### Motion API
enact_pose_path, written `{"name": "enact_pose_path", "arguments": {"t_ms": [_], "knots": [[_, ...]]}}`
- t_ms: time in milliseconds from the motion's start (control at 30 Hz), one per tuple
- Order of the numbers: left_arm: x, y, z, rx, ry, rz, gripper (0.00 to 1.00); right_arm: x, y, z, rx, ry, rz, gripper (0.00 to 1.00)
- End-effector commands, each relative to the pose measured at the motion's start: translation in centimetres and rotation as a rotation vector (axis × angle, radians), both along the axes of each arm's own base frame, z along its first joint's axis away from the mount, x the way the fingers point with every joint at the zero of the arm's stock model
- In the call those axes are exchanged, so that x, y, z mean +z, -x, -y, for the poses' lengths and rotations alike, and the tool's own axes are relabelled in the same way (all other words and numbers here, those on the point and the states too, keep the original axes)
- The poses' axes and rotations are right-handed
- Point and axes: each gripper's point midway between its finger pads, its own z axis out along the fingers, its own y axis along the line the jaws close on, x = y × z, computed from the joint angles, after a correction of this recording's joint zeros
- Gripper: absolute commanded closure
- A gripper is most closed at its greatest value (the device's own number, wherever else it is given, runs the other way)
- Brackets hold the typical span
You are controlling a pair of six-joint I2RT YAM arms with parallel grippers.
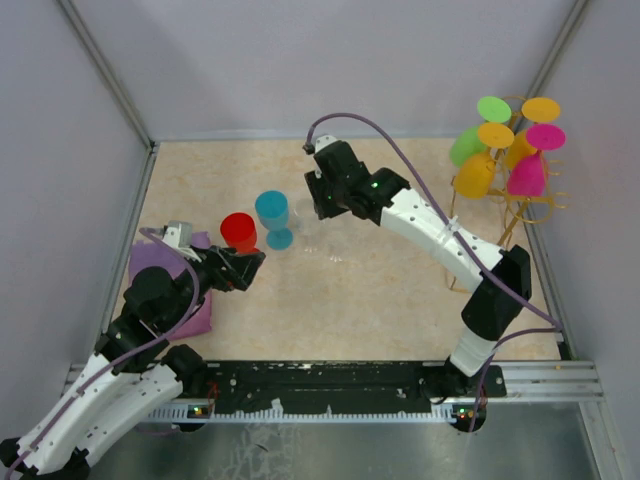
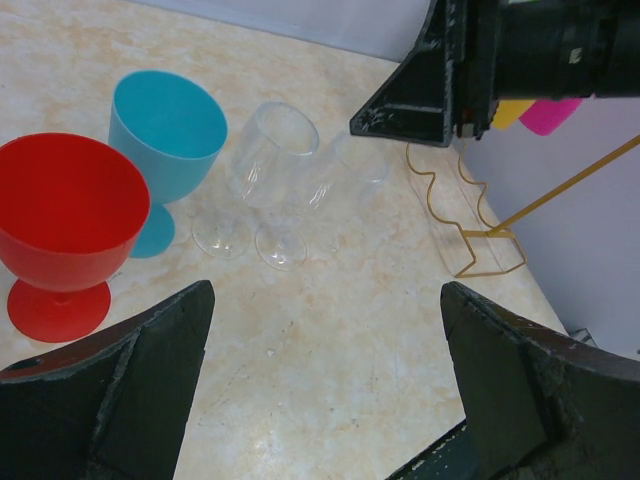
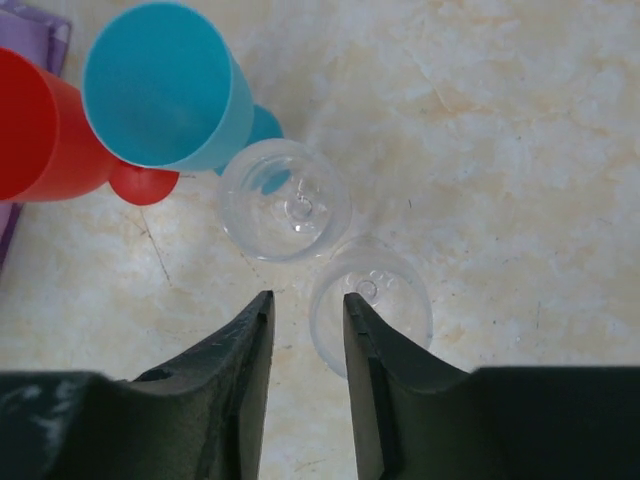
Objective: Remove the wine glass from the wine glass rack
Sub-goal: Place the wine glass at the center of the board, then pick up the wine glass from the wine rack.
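Observation:
Two clear wine glasses stand upright on the table, one [image 3: 285, 200] beside the blue glass and one [image 3: 400, 300] right under my right gripper [image 3: 307, 297]. That gripper is open a little. Both its fingers are above this glass's rim, with nothing in the gap between them. From the left wrist the same two glasses [image 2: 270, 155] [image 2: 345, 175] show side by side. The gold wire wine glass rack [image 1: 520, 205] stands at the far right. My left gripper [image 1: 250, 262] is wide open and holds nothing.
A red glass [image 1: 238, 232] and a blue glass [image 1: 272, 213] stand left of the clear ones. Yellow [image 1: 473, 175], magenta [image 1: 527, 175], green [image 1: 465, 145] and orange [image 1: 520, 150] glasses hang upside down on the rack. A purple cloth [image 1: 190, 310] lies under my left arm.

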Motion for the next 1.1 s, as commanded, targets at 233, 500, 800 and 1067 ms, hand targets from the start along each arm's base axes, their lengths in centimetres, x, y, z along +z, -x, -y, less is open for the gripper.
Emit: {"name": "enact_pose_path", "arguments": {"t_ms": [233,500,800,1067], "knots": [[1.1,-0.2,-0.1,0.006,0.013,0.027,0.0,17.1,0.3,6.0,-0.06,0.009,0.352,0.15],[2.5,0.0,-0.9,0.023,-0.021,0.059,0.0,25.0,-1.6,16.9,-0.295,-0.147,0.474,0.11],[1.5,0.9,-0.4,-0.022,0.0,0.028,0.0,25.4,-2.5,29.5,-0.647,-0.29,0.429,0.11],[0.7,1.4,0.2,-0.059,-0.003,-0.006,0.0,21.7,-3.0,33.3,-0.814,-0.296,0.376,0.12]]}}
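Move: The orange glass hanging at the front left of the rack lies about 33 cm to the right hand's right, 12 cm ahead and roughly level; the magenta glass hangs some 10 cm right of it, the green one 7 cm beyond it. The just-placed clear glass stands 2 cm right of this hand, neither ahead nor back, about 12 cm below. From the left hand, the orange glass is some 52 cm right and 27 cm ahead. Opening, the right hand rises some 20 cm from the clear glass, then sweeps 33 right towards the rack. ##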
